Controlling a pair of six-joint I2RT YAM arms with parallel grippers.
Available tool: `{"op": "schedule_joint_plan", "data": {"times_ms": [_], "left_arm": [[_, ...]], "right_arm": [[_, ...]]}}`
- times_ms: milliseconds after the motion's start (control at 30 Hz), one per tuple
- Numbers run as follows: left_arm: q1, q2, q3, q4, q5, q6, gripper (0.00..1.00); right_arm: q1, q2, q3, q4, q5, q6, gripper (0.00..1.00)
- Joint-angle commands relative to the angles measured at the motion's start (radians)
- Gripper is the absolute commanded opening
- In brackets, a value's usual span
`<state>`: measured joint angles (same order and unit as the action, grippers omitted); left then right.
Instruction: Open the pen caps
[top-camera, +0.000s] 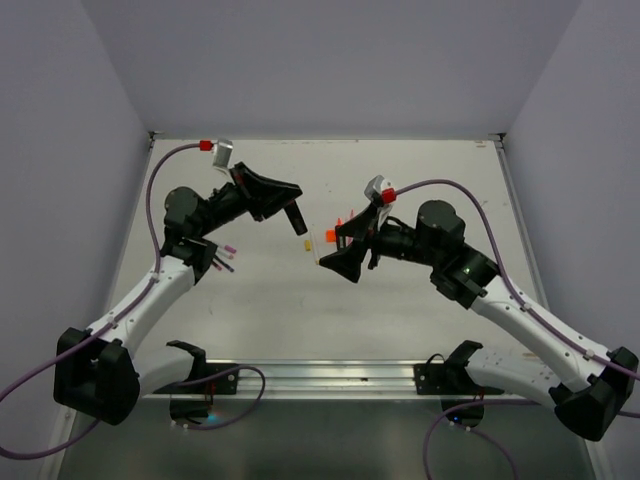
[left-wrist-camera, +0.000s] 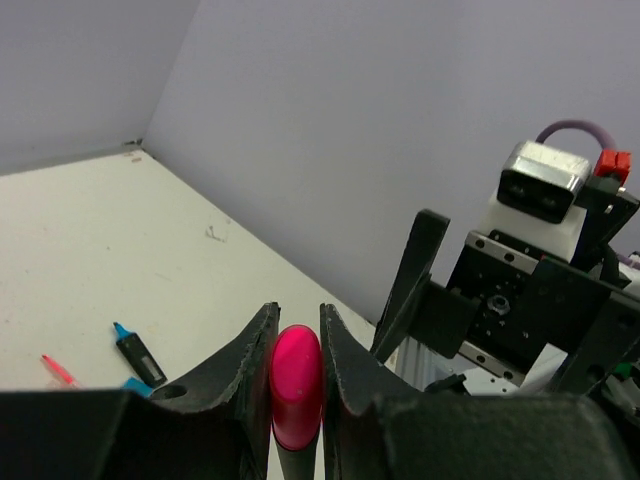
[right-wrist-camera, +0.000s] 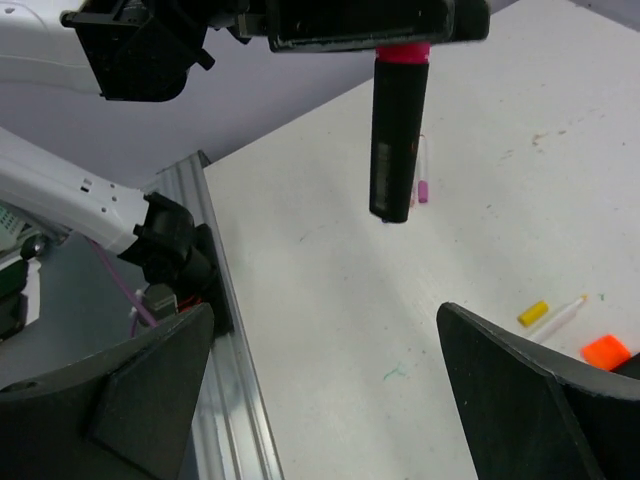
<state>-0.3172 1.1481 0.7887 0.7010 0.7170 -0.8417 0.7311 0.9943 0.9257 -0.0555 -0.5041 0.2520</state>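
My left gripper (left-wrist-camera: 297, 322) is shut on the pink pen cap (left-wrist-camera: 297, 385) of a stubby black highlighter (right-wrist-camera: 398, 140). The highlighter hangs body-down above the table, and its pink pen cap (right-wrist-camera: 403, 52) just shows under the left gripper (right-wrist-camera: 360, 20). From above, the left gripper (top-camera: 288, 203) and the black highlighter (top-camera: 297, 220) are at centre-left. My right gripper (top-camera: 336, 250) is apart from the highlighter, to its right. The right gripper (right-wrist-camera: 330, 380) stands wide open and holds nothing. A loose orange cap (right-wrist-camera: 605, 351) and a yellow cap (right-wrist-camera: 533, 313) lie on the table.
A thin white pen (right-wrist-camera: 562, 318) lies beside the yellow cap. A pink-capped thin pen (right-wrist-camera: 423, 186) lies behind the hanging highlighter. A blue-tipped black highlighter (left-wrist-camera: 138, 352) and a thin red pen (left-wrist-camera: 60, 370) lie on the white table. The metal rail (top-camera: 310, 378) runs along the near edge.
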Motion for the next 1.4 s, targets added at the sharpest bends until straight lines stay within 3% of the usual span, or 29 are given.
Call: {"op": "schedule_joint_plan", "data": {"times_ms": [0, 367, 633, 1033, 1200, 1367], "left_arm": [[-0.006, -0.033, -0.006, -0.069, 0.09, 0.01, 0.0], [-0.034, -0.051, 0.011, -0.074, 0.142, 0.003, 0.0], [-0.056, -0.057, 0.009, -0.011, 0.151, -0.016, 0.0], [-0.071, -0.025, -0.005, 0.095, 0.17, -0.06, 0.0], [-0.072, -0.013, -0.008, 0.123, 0.177, -0.068, 0.0], [-0.072, 0.001, 0.003, 0.138, 0.174, -0.062, 0.0]], "right_arm": [[-0.004, 0.006, 0.067, -0.018, 0.042, -0.06, 0.99], [-0.004, 0.174, 0.191, 0.078, -0.18, 0.006, 0.98], [-0.004, 0.276, 0.225, 0.181, -0.24, 0.072, 0.95], [-0.004, 0.385, 0.234, 0.327, -0.321, 0.15, 0.77], [-0.006, 0.405, 0.236, 0.361, -0.343, 0.164, 0.54], [-0.013, 0.399, 0.197, 0.399, -0.364, 0.196, 0.05]]}}
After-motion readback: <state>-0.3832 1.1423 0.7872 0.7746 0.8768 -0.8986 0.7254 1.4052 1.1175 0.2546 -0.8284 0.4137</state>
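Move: The black barrel of the pink pen, hanging capped from my left hand, is about 7 cm ahead of my empty right hand and 9 cm to its left, at its height; from my left hand it is some 4 cm back, 1 cm right and 5 cm down. About 30 cm below my right hand, on the table, lie the yellow cap, 16 ahead and 8 left, the white pen, 15 ahead and 6 left, and the orange cap, 19 ahead and 2 left. I sweep my wide-open right hand about 8 cm left and slightly forward to the hanging barrel, turning some 20 degrees counter-clockwise, and close my fingers on the barrel below the pink cap. My left hand keeps its pinch on the cap and brings the pen about 5 cm back and a little right to meet the right hand, turning slightly clockwise. ##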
